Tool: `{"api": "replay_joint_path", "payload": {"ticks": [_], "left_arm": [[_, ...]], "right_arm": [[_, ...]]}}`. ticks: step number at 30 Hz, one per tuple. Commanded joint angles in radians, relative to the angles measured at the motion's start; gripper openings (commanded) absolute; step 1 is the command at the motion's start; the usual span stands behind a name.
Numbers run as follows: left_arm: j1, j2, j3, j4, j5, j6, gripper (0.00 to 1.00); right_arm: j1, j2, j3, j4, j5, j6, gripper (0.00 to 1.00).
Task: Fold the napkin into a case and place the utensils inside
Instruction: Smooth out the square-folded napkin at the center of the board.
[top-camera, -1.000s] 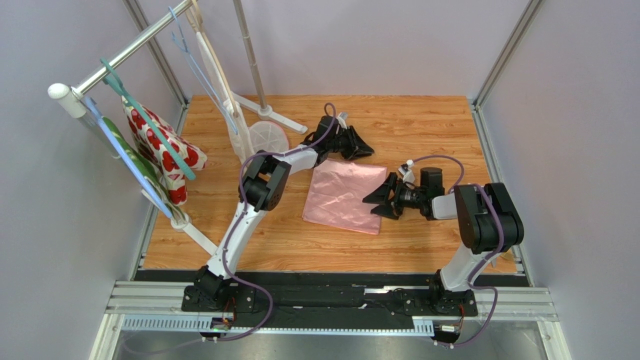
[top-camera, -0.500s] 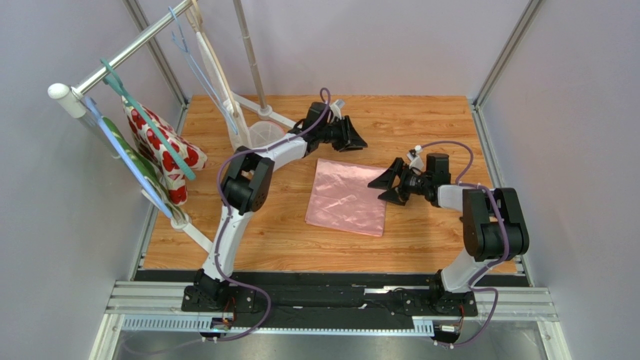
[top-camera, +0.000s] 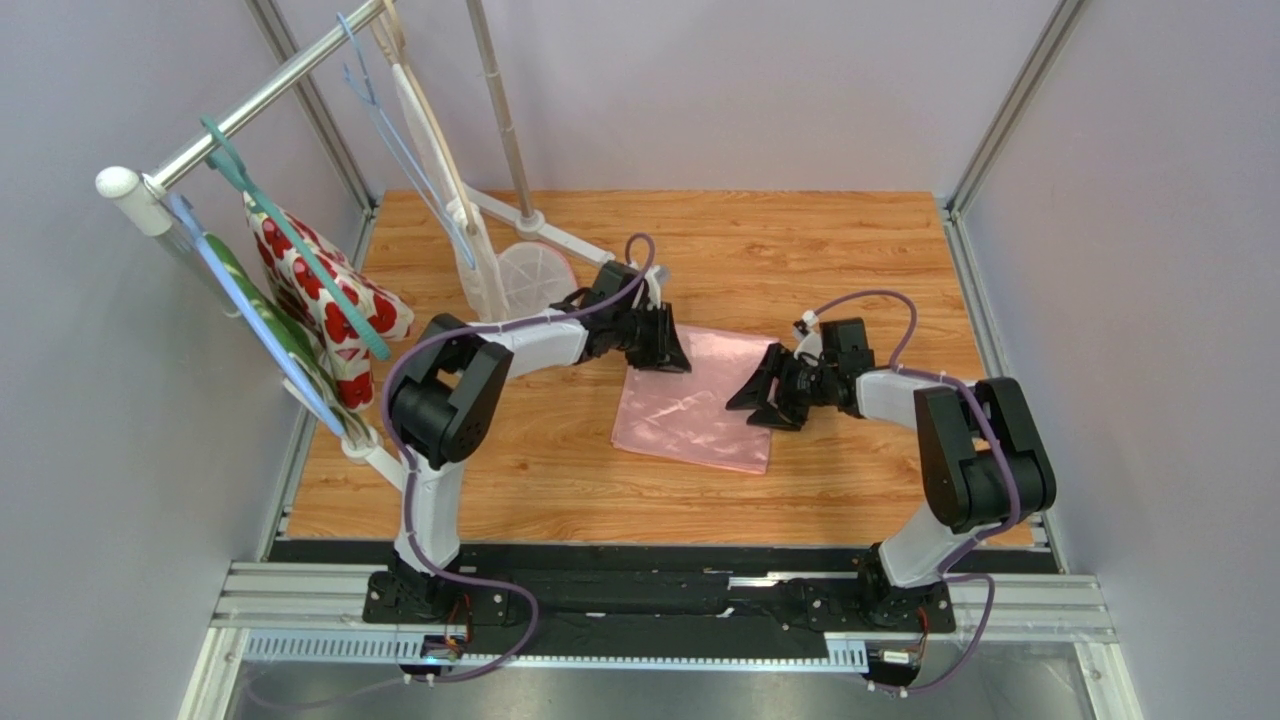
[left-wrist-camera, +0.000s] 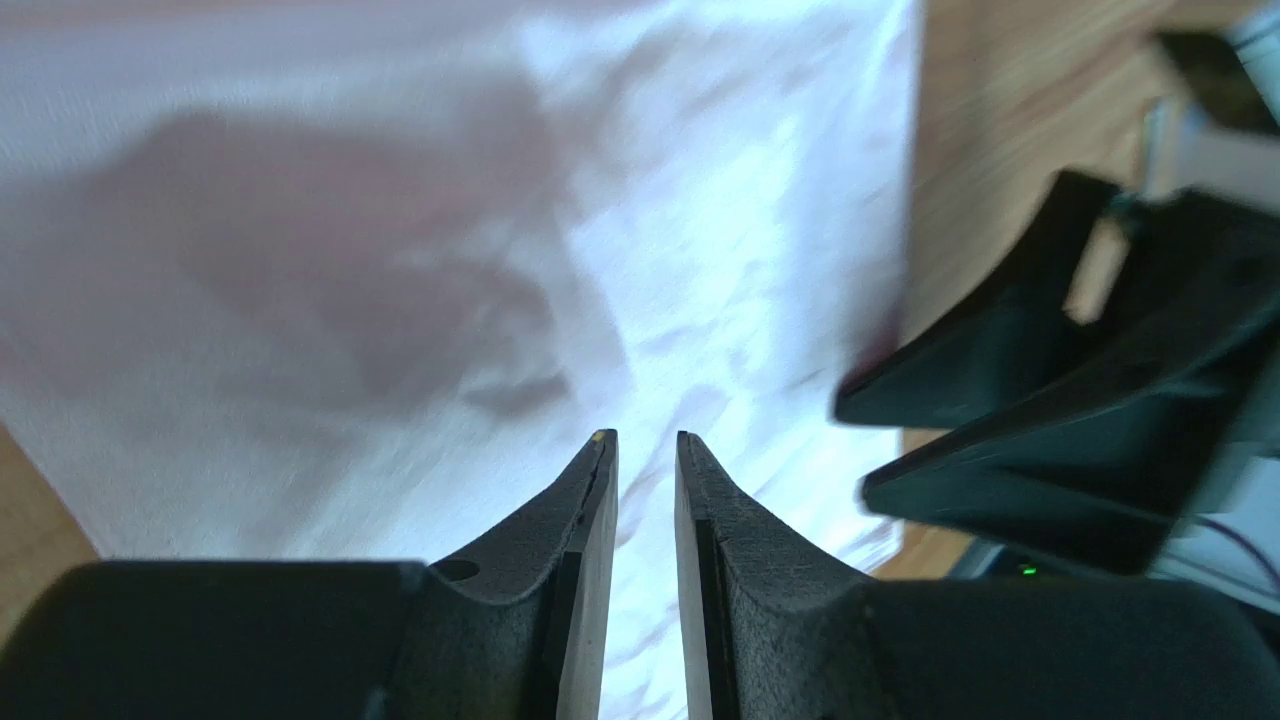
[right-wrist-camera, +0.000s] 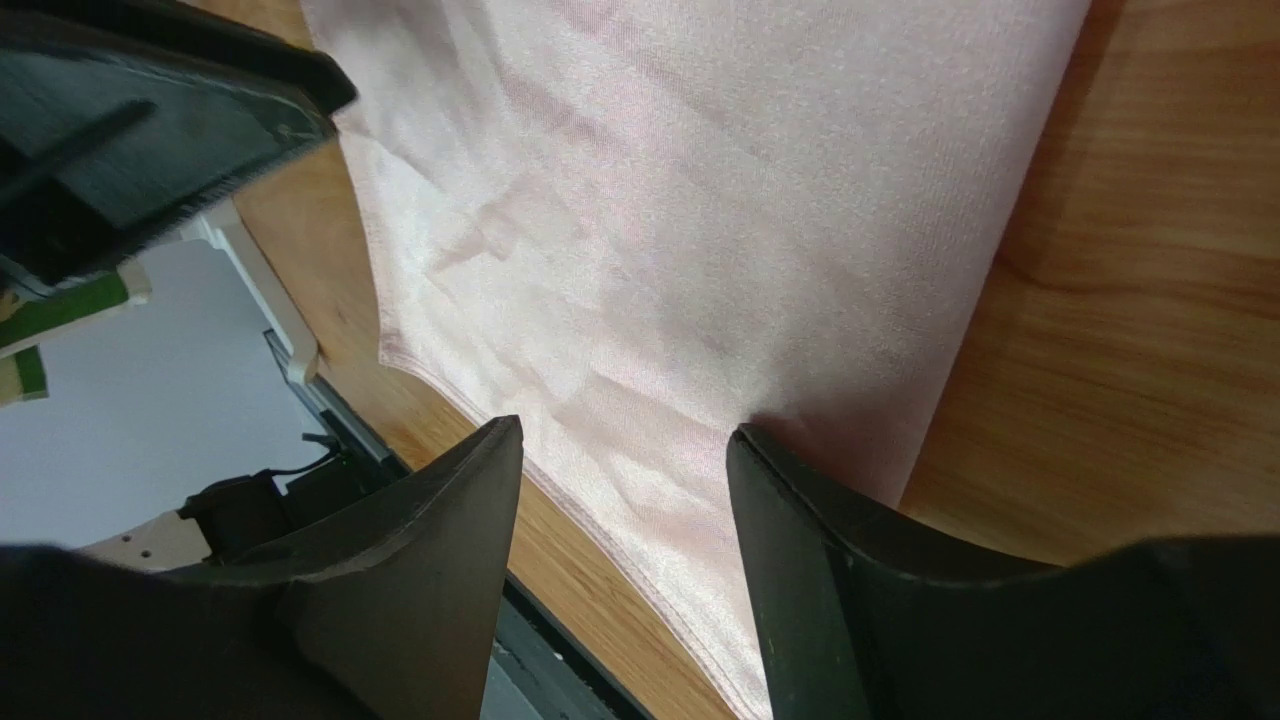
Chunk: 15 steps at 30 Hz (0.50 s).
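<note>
The pink napkin (top-camera: 691, 405) lies flat on the wooden table, roughly square and lightly creased. My left gripper (top-camera: 661, 350) hovers low over its far left corner. In the left wrist view the left gripper (left-wrist-camera: 643, 441) has its jaws only a narrow slit apart, with the napkin (left-wrist-camera: 376, 255) showing below and nothing between them. My right gripper (top-camera: 760, 401) sits at the napkin's right edge. In the right wrist view the right gripper (right-wrist-camera: 624, 435) is open, straddling the near hem of the napkin (right-wrist-camera: 676, 210). The utensils are out of view.
A clothes rack (top-camera: 241, 113) stands at the left with hangers, a white cloth with red flowers (top-camera: 323, 300) and a green cloth (top-camera: 248, 308). A white stand with a round base (top-camera: 534, 275) is behind the left arm. Walls close in the table's sides.
My left gripper has swung back from beyond the napkin onto its far left corner. My right gripper has stayed at the right edge and its jaws have narrowed.
</note>
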Motion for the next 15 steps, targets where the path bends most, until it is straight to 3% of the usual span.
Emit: {"api": "replay_joint_path", "payload": {"ticks": [1,3,11,15], "left_arm": [[-0.049,-0.059,-0.053,-0.103,-0.134,0.095,0.29],[-0.075,-0.054,-0.072,-0.165,-0.199,0.104,0.29],[-0.155,-0.094,-0.151,-0.182,-0.224,0.084,0.28],[-0.155,-0.174,-0.171,-0.185,-0.238,0.095,0.28]], "right_arm": [[-0.01,0.031,0.068,-0.14,0.197,-0.109,0.59],[-0.016,0.049,0.101,-0.151,0.223,-0.122,0.59],[-0.027,0.181,0.332,-0.279,0.367,-0.223,0.6],[-0.013,0.139,0.356,-0.33,0.331,-0.247,0.59]]}}
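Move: The napkin's middle lies about 5 cm back and 2 cm to the right of the left hand, roughly 4 cm below; its near edge is some 14 cm back. The round pink pad sits about 21 cm left and 10 cm ahead of the left hand. From the right hand, already at the napkin's right side, the napkin's middle is about 9 cm left, 1 cm ahead and 1 cm below. Left hand lowers 4 cm onto the napkin, dragging back about 8, while right hand drags its edge forward 8. ##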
